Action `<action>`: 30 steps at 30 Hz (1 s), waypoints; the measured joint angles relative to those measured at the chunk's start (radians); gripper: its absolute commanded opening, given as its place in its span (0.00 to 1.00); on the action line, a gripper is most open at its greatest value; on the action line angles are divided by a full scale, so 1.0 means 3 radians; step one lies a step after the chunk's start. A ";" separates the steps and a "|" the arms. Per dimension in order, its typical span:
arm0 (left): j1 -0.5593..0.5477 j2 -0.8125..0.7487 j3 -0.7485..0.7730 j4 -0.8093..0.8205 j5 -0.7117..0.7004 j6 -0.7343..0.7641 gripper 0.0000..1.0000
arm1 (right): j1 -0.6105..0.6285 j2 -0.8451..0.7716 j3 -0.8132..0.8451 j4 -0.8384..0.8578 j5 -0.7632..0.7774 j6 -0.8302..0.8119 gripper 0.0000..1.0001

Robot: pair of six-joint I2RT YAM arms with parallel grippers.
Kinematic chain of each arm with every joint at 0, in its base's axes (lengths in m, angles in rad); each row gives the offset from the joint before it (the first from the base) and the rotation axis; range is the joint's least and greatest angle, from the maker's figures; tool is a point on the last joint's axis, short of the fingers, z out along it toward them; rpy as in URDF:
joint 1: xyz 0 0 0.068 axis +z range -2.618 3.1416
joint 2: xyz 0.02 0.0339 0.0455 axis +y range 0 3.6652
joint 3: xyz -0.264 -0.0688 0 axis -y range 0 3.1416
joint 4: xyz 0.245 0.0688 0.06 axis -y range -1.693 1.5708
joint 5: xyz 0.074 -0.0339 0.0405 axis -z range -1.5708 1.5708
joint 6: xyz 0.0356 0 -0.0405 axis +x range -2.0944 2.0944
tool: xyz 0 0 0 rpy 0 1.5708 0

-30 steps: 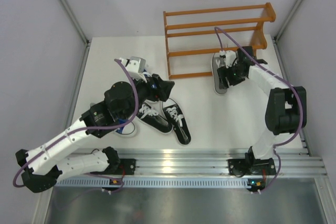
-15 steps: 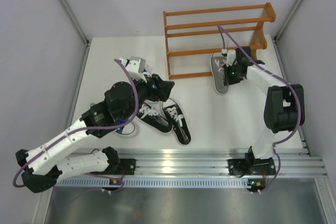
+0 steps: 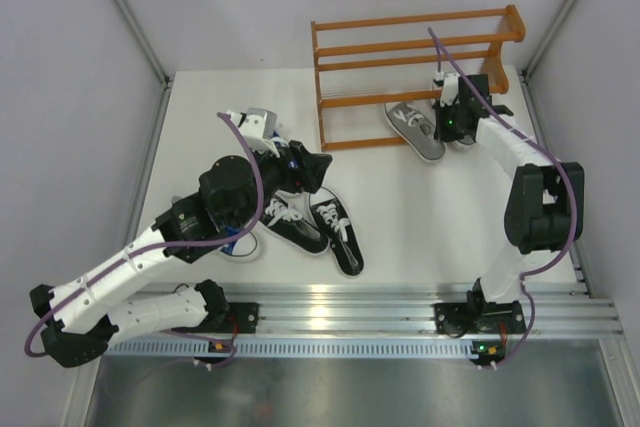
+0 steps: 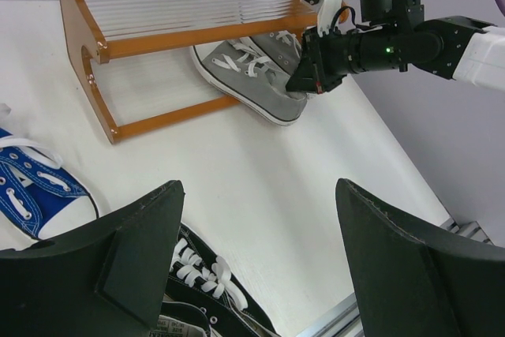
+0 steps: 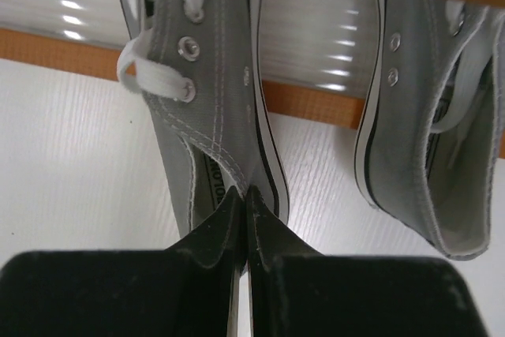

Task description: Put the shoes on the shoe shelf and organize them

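Note:
My right gripper is shut on the side wall of a grey shoe, near its heel. That shoe lies slanted at the foot of the orange-brown shoe shelf, with its toe across the lowest front rail. A second grey shoe sits just to its right under the same tier. My left gripper hangs open and holds nothing, above two black shoes. One blue shoe lies to its left, and another blue shoe shows under the left arm.
The shelf's upper tiers hold nothing. The right arm reaches across in front of the shelf's right end. Grey walls close in the table on both sides, and a metal rail runs along the near edge.
My right gripper has shut on the grey shoe and carried it back toward the shelf, swinging its toe leftward. The left arm has not moved.

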 measured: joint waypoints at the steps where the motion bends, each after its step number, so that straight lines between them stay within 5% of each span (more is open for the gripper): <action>1: 0.0000 0.0000 0.0000 0.0000 0.0001 0.0000 0.83 | -0.0009 0.0009 0.0036 0.0024 0.0004 0.0004 0.00; 22: 0.0000 0.0010 0.0000 0.0001 0.0000 0.0001 0.83 | -0.0114 0.0042 -0.0202 0.0596 0.0107 0.0317 0.00; 26: 0.0000 0.0047 0.0000 0.0003 0.0000 0.0003 0.83 | -0.0141 0.0042 -0.0202 0.0605 0.0015 0.0235 0.31; 30: 0.0000 0.0074 0.0000 0.0005 0.0001 0.0003 0.83 | -0.0150 0.0024 -0.0206 0.0622 -0.0111 0.0084 0.50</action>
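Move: The grey shoe, pinched at its collar near the heel by the shut right fingers, has its middle about 4 cm ahead, 6 cm left and 3 cm below that hand. The second grey shoe lies roughly 5 cm ahead, 6 cm right and 3 cm lower; the middle of the shelf's bottom front rail is about 3 cm ahead, 5 cm left and 7 cm below. From the left hand, the pinched shoe is some 25 cm ahead, 25 cm right and 28 cm lower. Still pinching the grey shoe's heel collar, the right hand goes about 3 cm forward into the shelf's bottom tier, rising slightly as its fingers tip up some 5 degrees, then sinks about 2 cm while easing right towards the second grey shoe. There it all but stops and the fingers open from shut to a little under half, letting go of the collar, with the tips left spread just over the heel opening. ##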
